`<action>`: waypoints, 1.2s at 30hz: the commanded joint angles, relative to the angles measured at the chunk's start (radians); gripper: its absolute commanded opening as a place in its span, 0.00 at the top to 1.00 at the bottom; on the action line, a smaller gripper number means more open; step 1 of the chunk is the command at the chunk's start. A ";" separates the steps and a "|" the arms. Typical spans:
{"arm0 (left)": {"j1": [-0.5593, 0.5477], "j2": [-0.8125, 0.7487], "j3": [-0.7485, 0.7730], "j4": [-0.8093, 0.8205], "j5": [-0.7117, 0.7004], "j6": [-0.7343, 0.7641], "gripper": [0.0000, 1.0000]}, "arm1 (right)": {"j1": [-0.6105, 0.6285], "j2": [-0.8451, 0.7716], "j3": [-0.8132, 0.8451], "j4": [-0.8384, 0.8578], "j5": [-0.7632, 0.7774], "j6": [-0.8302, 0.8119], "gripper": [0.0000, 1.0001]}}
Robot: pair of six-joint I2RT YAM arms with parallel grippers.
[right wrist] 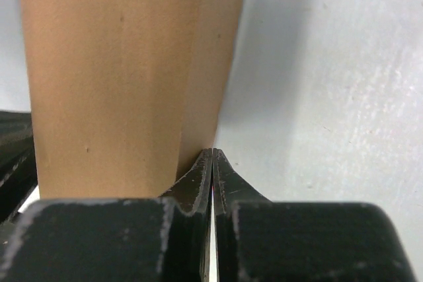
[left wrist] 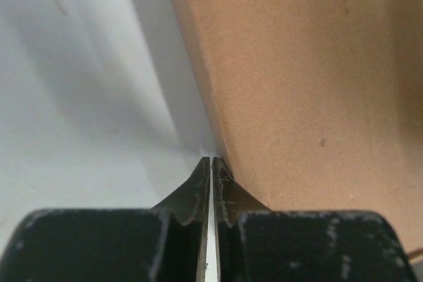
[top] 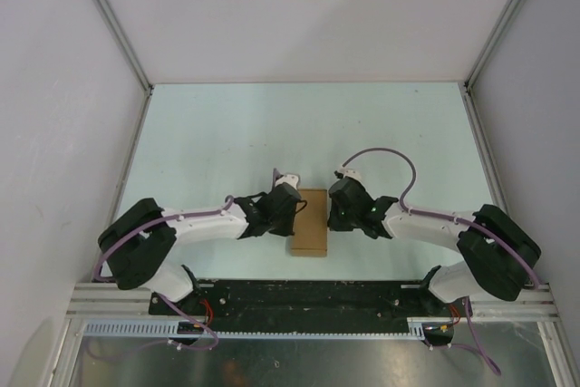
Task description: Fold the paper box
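The paper box [top: 308, 221] is a small closed brown cardboard box on the table between my two arms, near the front edge. My left gripper [top: 296, 205] is shut and empty, its tips against the box's left side; in the left wrist view [left wrist: 211, 161] the brown wall [left wrist: 310, 84] fills the right. My right gripper [top: 330, 208] is shut and empty, its tips at the box's right side; in the right wrist view [right wrist: 212, 153] the box [right wrist: 112, 77] fills the left.
The pale table [top: 308, 133] is walled by white panels with metal rails at left [top: 109, 20] and right [top: 507, 20]. A black base rail [top: 308, 296] runs along the front edge just on the near side of the box.
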 commanded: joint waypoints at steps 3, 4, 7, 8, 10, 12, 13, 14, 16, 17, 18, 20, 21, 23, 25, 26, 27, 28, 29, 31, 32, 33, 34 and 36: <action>0.118 -0.077 0.014 0.033 0.007 0.063 0.89 | -0.006 -0.020 0.078 -0.004 0.015 -0.027 0.99; 0.134 -0.094 0.011 0.016 0.004 0.072 0.86 | -0.009 -0.031 0.078 -0.030 0.030 -0.029 0.99; 0.168 -0.129 -0.012 -0.016 -0.022 0.073 0.67 | -0.028 -0.097 0.076 -0.099 0.080 -0.046 0.97; 0.177 -0.156 -0.027 -0.024 -0.034 0.069 0.53 | -0.034 -0.112 0.076 -0.116 0.090 -0.053 0.94; 0.185 -0.192 -0.042 -0.050 -0.042 0.054 0.41 | -0.058 -0.164 0.078 -0.160 0.101 -0.070 0.89; 0.185 -0.250 -0.059 -0.071 -0.062 0.044 0.28 | -0.071 -0.201 0.078 -0.206 0.117 -0.081 0.78; 0.185 -0.270 -0.065 -0.097 -0.068 0.031 0.24 | -0.083 -0.238 0.076 -0.221 0.127 -0.087 0.74; 0.186 -0.295 -0.078 -0.107 -0.074 0.024 0.20 | -0.089 -0.258 0.078 -0.240 0.134 -0.087 0.67; 0.188 -0.365 -0.091 -0.139 -0.088 0.008 0.17 | -0.095 -0.293 0.076 -0.292 0.166 -0.090 0.61; 0.188 -0.390 -0.104 -0.148 -0.095 0.001 0.14 | -0.101 -0.328 0.076 -0.309 0.177 -0.089 0.55; 0.189 -0.413 -0.108 -0.156 -0.101 -0.005 0.14 | -0.106 -0.344 0.078 -0.344 0.199 -0.086 0.52; 0.189 -0.488 -0.124 -0.179 -0.120 -0.014 0.12 | -0.124 -0.397 0.073 -0.376 0.216 -0.067 0.45; 0.189 -0.514 -0.127 -0.186 -0.125 -0.020 0.11 | -0.132 -0.419 0.069 -0.399 0.217 -0.058 0.42; 0.189 -0.578 -0.133 -0.210 -0.138 -0.014 0.10 | -0.144 -0.462 0.053 -0.410 0.217 -0.044 0.34; 0.189 -0.635 -0.134 -0.234 -0.158 -0.019 0.06 | -0.149 -0.545 0.023 -0.410 0.249 -0.029 0.29; 0.189 -0.652 -0.137 -0.240 -0.177 -0.017 0.03 | -0.149 -0.578 0.010 -0.407 0.258 -0.034 0.23; 0.189 -0.667 -0.136 -0.246 -0.186 -0.020 0.02 | -0.149 -0.629 0.003 -0.416 0.298 -0.023 0.20; 0.189 -0.684 -0.136 -0.257 -0.195 -0.019 0.01 | -0.148 -0.660 -0.011 -0.424 0.320 -0.020 0.18; 0.189 -0.710 -0.134 -0.262 -0.212 -0.019 0.00 | -0.149 -0.684 -0.016 -0.429 0.337 -0.020 0.15; 0.189 -0.733 -0.134 -0.269 -0.224 -0.014 0.00 | -0.149 -0.756 -0.031 -0.444 0.384 -0.026 0.11; 0.189 -0.747 -0.131 -0.271 -0.230 -0.011 0.00 | -0.148 -0.781 -0.039 -0.444 0.396 -0.032 0.03; 0.189 -0.752 -0.131 -0.272 -0.238 -0.006 0.00 | -0.149 -0.807 -0.049 -0.436 0.418 -0.034 0.00; 0.191 -0.755 -0.128 -0.277 -0.244 -0.006 0.00 | -0.149 -0.850 -0.063 -0.429 0.423 -0.056 0.00; 0.189 -0.767 -0.130 -0.280 -0.256 -0.003 0.00 | -0.148 -0.893 -0.100 -0.395 0.427 -0.076 0.00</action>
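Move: The closed box stands upright between the two grippers, its long side running fore and aft. Its middle is about 4 cm to the right of the left fingertips and 2 cm farther out, at about their height. From the right fingertips it is some 5 cm to the left, 1 cm farther out and about 1 cm lower. The table close around it is clear. Take both grippers off the sides of the box and open them wide from nearly shut. Send the left one forward and left along its side, then back, left and up, ending about 11 cm left and 12 cm up. Lift the right one, edging forward, then swing it some 14 cm right while rising, tilting both hands' fingers outward-forward by about 20 degrees. ##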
